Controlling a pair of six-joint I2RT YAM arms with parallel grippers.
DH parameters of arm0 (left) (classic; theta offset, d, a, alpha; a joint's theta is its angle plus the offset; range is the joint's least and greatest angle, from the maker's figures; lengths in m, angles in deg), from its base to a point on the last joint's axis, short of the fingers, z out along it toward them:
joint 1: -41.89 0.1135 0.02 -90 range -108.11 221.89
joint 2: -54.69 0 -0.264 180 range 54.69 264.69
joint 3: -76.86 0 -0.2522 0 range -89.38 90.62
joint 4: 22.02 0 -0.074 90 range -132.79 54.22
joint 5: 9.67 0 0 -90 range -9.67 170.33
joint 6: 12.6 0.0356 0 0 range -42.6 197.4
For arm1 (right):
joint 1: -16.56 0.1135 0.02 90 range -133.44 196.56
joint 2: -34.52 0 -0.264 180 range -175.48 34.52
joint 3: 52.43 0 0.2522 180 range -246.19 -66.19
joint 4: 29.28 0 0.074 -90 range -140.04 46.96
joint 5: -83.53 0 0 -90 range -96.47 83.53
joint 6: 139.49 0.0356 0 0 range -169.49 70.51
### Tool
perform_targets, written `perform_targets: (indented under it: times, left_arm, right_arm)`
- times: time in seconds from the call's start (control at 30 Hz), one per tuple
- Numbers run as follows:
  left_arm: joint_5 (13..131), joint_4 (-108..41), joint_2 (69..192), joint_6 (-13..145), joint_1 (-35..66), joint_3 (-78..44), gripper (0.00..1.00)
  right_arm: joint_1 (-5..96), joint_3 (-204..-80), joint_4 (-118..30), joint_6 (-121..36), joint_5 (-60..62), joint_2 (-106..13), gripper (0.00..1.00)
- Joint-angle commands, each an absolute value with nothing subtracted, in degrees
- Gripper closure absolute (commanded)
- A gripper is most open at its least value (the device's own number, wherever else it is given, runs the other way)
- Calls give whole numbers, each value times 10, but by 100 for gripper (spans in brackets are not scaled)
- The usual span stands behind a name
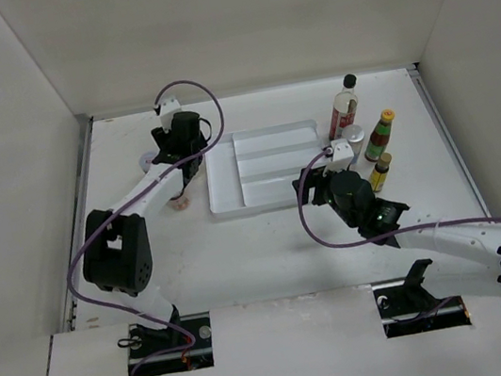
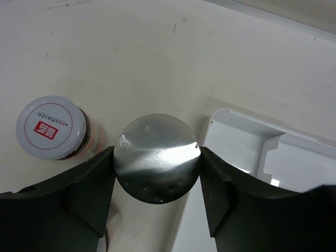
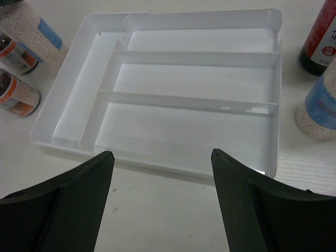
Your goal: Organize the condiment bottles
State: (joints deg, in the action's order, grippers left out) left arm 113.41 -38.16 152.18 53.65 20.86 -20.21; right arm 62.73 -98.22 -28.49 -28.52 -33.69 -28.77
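My left gripper point(image 2: 157, 153) point(image 1: 181, 172) is shut on a grey-lidded shaker point(image 2: 157, 157), both fingers pressed against its lid, just left of the white tray's corner point(image 2: 247, 142). A squat jar point(image 2: 51, 127) with a white, red-printed lid stands close on the shaker's left. My right gripper point(image 3: 163, 155) point(image 1: 312, 183) is open with nothing in it, well above the table at the tray's point(image 3: 194, 110) near-right edge. Right of the tray stand a black-capped bottle point(image 1: 344, 108), a grey-lidded shaker point(image 1: 354, 136), a yellow-capped green bottle point(image 1: 381, 136) and a small dark yellow-capped bottle point(image 1: 381, 170).
The tray point(image 1: 270, 161) has long dividers. Left of it, the right wrist view shows a blue-labelled shaker point(image 3: 29, 26) and two small orange-labelled jars point(image 3: 16, 94). White walls close in the table at the back and on both sides.
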Motion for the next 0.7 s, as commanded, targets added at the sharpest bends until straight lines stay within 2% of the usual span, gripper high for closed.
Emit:
perform_targets:
  times: [0.0, 0.2, 0.67]
  left_arm:
    - [1165, -312, 1419, 544, 196, -194, 63]
    - [1163, -273, 1380, 561, 159, -199, 63]
    - [1122, -270, 1526, 555, 131, -119, 63]
  right_arm:
    - [627, -999, -262, -287, -342, -284, 18]
    - [627, -999, -262, -287, -344, -278, 18]
    - [626, -988, -257, -287, -342, -257, 16]
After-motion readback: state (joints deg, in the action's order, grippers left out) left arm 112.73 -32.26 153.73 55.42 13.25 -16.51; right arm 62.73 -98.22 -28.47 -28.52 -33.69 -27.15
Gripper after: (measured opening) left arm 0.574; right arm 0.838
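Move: The left hand already holds the tall silver-lidded jar by its top; the tray's left compartment, its middle, lies about 8 cm to the hand's right, 3 cm back and 11 cm below. One brown spice jar stands some 10 cm to the hand's left and about level with it, the other roughly 6 cm left and 9 cm back, both 8 cm lower. From the empty right hand that compartment is about 13 cm ahead, 29 cm left and 11 cm below. Keeping its grip, the left hand lifts the jar about 11 cm, swings 8 cm right and lowers it 8 cm. ##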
